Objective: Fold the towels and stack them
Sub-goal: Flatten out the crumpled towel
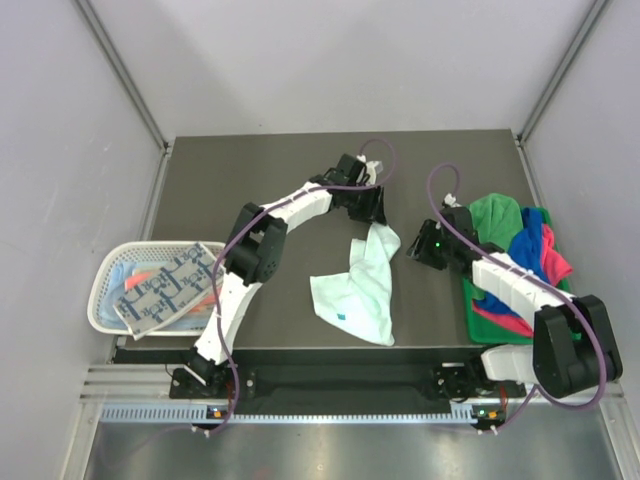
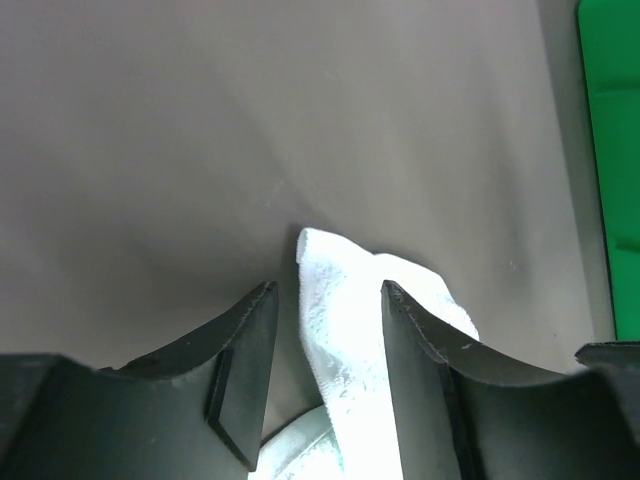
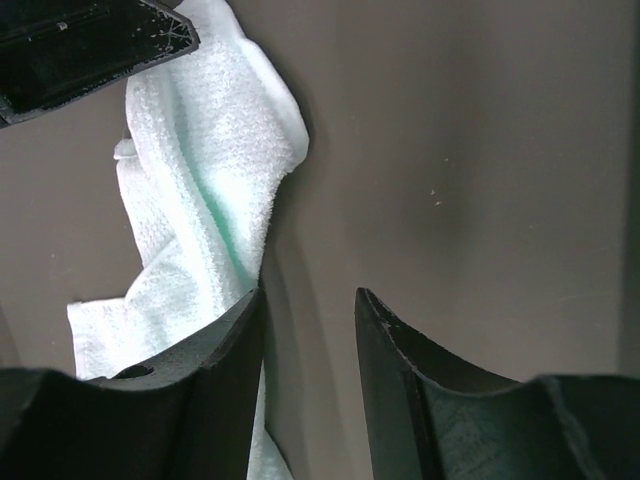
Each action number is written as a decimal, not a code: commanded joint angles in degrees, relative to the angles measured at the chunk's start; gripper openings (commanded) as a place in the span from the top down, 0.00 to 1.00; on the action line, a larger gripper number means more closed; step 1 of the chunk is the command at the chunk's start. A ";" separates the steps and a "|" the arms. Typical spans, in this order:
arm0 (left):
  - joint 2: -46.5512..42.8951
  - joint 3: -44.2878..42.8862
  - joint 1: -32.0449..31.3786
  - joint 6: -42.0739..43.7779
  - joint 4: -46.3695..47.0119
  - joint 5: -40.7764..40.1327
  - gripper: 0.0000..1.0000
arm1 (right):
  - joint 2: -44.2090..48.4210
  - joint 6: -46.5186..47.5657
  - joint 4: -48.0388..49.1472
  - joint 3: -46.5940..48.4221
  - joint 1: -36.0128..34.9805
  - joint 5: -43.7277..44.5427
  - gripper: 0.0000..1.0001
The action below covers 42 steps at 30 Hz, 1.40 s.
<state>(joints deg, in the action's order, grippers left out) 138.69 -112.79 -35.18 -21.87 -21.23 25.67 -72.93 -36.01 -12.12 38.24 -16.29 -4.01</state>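
A pale mint towel lies crumpled in the middle of the table, one corner reaching toward the far side. My left gripper hovers over that far corner. In the left wrist view its jaws stand apart with the towel's corner between them, and a gap shows on the left side. My right gripper is just right of the towel. Its jaws are open over bare table, with the towel beside the left finger. More towels, green, blue and pink, are heaped at the right.
A white mesh basket at the left edge holds a navy patterned towel over other cloths. The heap on the right sits on a green bin, whose edge shows in the left wrist view. Grey walls surround the table.
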 commanded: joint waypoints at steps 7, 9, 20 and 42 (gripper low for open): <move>1.76 -1.90 -1.03 2.36 -3.82 2.28 0.65 | -1.43 -0.20 4.03 0.34 0.74 -1.35 0.60; 1.41 -2.25 -1.03 2.27 -3.81 2.37 0.74 | -1.78 -0.11 4.12 0.61 0.91 -1.26 0.59; -14.05 2.22 -0.95 -6.51 3.75 -4.12 1.00 | -5.38 -0.73 6.23 3.42 1.70 -1.09 0.60; -56.93 43.24 -0.95 -19.77 -7.78 -35.51 1.00 | -19.35 1.55 9.04 16.07 -6.02 -1.18 0.61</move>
<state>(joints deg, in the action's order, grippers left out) 86.96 -76.99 -36.05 -35.99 -28.27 -5.74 -90.83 -36.47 -5.32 49.71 -19.66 -6.07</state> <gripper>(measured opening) 0.019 0.383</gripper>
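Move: The far end of the crumpled white towel lies almost between my left hand's open fingers, about 2 cm back and 1 cm below. From that hand, the towel's left corner is some 17 cm left and 15 back, and its blue tag about 10 left and 25 back. The green bin's middle is some 35 cm right and 14 back. From my right hand, the towel's far end is about 8 cm ahead, 9 left and 4 lower. I ease my left hand back barely 2 cm onto the towel's far end and pinch it shut between the fingers, then pull it up steeply by about 20 cm and swing left some 15 cm, drawing back and starting to sink again, the wrist turning some 30 degrees counter-clockwise. My right hand, fingers still open, slides forward and left low over the table towards the spot where that end lay. ##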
